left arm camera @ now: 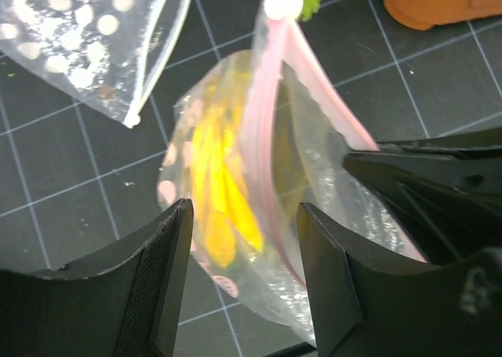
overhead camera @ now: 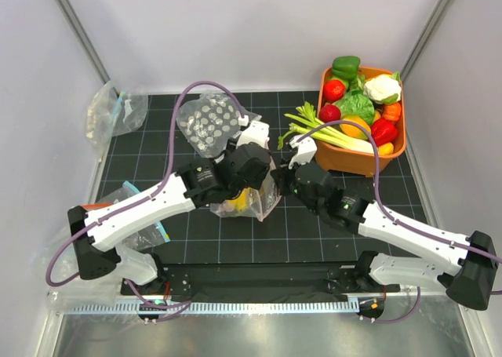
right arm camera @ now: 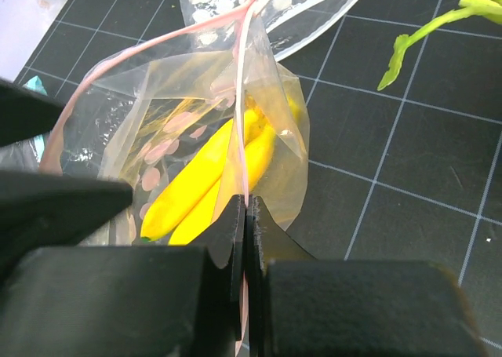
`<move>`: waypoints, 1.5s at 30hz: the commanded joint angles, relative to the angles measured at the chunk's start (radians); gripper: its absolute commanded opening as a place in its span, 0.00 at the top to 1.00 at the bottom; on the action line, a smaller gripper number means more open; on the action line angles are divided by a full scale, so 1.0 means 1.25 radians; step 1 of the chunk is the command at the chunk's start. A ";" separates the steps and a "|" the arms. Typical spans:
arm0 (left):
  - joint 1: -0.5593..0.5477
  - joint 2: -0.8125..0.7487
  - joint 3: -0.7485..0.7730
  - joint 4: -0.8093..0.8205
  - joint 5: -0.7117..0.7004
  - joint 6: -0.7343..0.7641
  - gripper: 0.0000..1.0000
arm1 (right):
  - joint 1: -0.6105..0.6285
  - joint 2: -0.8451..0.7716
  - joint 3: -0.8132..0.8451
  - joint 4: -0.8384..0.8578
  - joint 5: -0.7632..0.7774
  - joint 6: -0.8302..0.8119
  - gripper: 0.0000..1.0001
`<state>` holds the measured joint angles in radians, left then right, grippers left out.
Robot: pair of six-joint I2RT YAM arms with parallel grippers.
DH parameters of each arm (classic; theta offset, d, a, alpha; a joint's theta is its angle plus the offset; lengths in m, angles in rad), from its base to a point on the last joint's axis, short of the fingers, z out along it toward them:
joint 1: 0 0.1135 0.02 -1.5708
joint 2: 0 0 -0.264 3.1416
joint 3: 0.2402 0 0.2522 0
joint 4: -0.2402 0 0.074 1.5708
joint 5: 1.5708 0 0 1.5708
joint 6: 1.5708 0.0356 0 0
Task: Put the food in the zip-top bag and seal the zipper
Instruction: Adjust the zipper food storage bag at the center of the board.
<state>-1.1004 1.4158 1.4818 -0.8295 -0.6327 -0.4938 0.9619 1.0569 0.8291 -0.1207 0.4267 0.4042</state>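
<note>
The zip-top bag (right arm camera: 157,98), clear with pale dots and a pink zipper (right arm camera: 239,114), stands on the mat with the yellow banana bunch (right arm camera: 208,180) inside. My right gripper (right arm camera: 245,216) is shut on the zipper strip partway along one side of the mouth. My left gripper (left arm camera: 247,286) is open, its fingers (left arm camera: 169,278) on either side of the other edge of the bag's open mouth with gaps on both sides. From above, both grippers meet at the bag (overhead camera: 263,200), left gripper (overhead camera: 252,186) and right gripper (overhead camera: 280,180). A small red fruit (overhead camera: 330,112) and green lettuce (overhead camera: 357,106) lie in the orange basket (overhead camera: 353,162).
A second dotted bag (overhead camera: 208,120) lies flat behind the left arm. Plain clear bags lie at the far left (overhead camera: 114,110) and near left (overhead camera: 129,196). Celery stalks (overhead camera: 314,125) hang over the basket's rim; cauliflower (overhead camera: 382,88) and peppers fill it.
</note>
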 commanded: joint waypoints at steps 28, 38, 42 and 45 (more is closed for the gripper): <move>-0.005 -0.029 0.025 -0.133 -0.435 -0.065 1.00 | -0.018 0.021 0.007 0.077 0.021 0.029 0.41; 0.018 0.181 0.087 -0.108 -0.391 -0.038 1.00 | -0.021 0.058 0.015 0.082 -0.001 0.029 0.36; 0.070 0.182 0.058 -0.045 -0.244 -0.001 1.00 | -0.047 0.079 0.024 0.064 -0.006 0.052 0.38; 0.095 0.158 0.021 -0.004 -0.191 0.008 1.00 | -0.116 0.064 0.002 0.070 -0.060 0.101 0.38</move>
<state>-1.0080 1.6608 1.5414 -0.9142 -0.9665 -0.5083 0.8795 1.1568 0.8108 -0.0841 0.3946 0.4690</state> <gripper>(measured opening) 0.009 0.618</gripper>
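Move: The left hand, open, has the zipper bag's pink edge almost between its fingers: the spot to pinch is about 1 cm ahead, 1 cm right and 3 cm below. The bananas in the bag are some 2 cm ahead, 4 cm left and 10 cm below this hand; the dotted bag is roughly 19 cm ahead, 14 cm left and 13 cm below. The right hand still pinches the pink edge at its fingertips, with the bananas about 2 cm ahead, 8 cm left and 8 cm below it. The left hand dips some 3.5 cm and eases right onto the pink zipper edge, shuts on it, then draws it left about 10 cm and up while turning counter-clockwise, before lowering it some 7 cm, going forward and partly back right, the fingers still pinching. Meanwhile the right hand keeps its pinch while drifting about 3 cm right, opens just after the left has closed and lets go of the edge, then comes back left and sinks about 4 cm, ending slightly forward with fingers open beside the bag. ##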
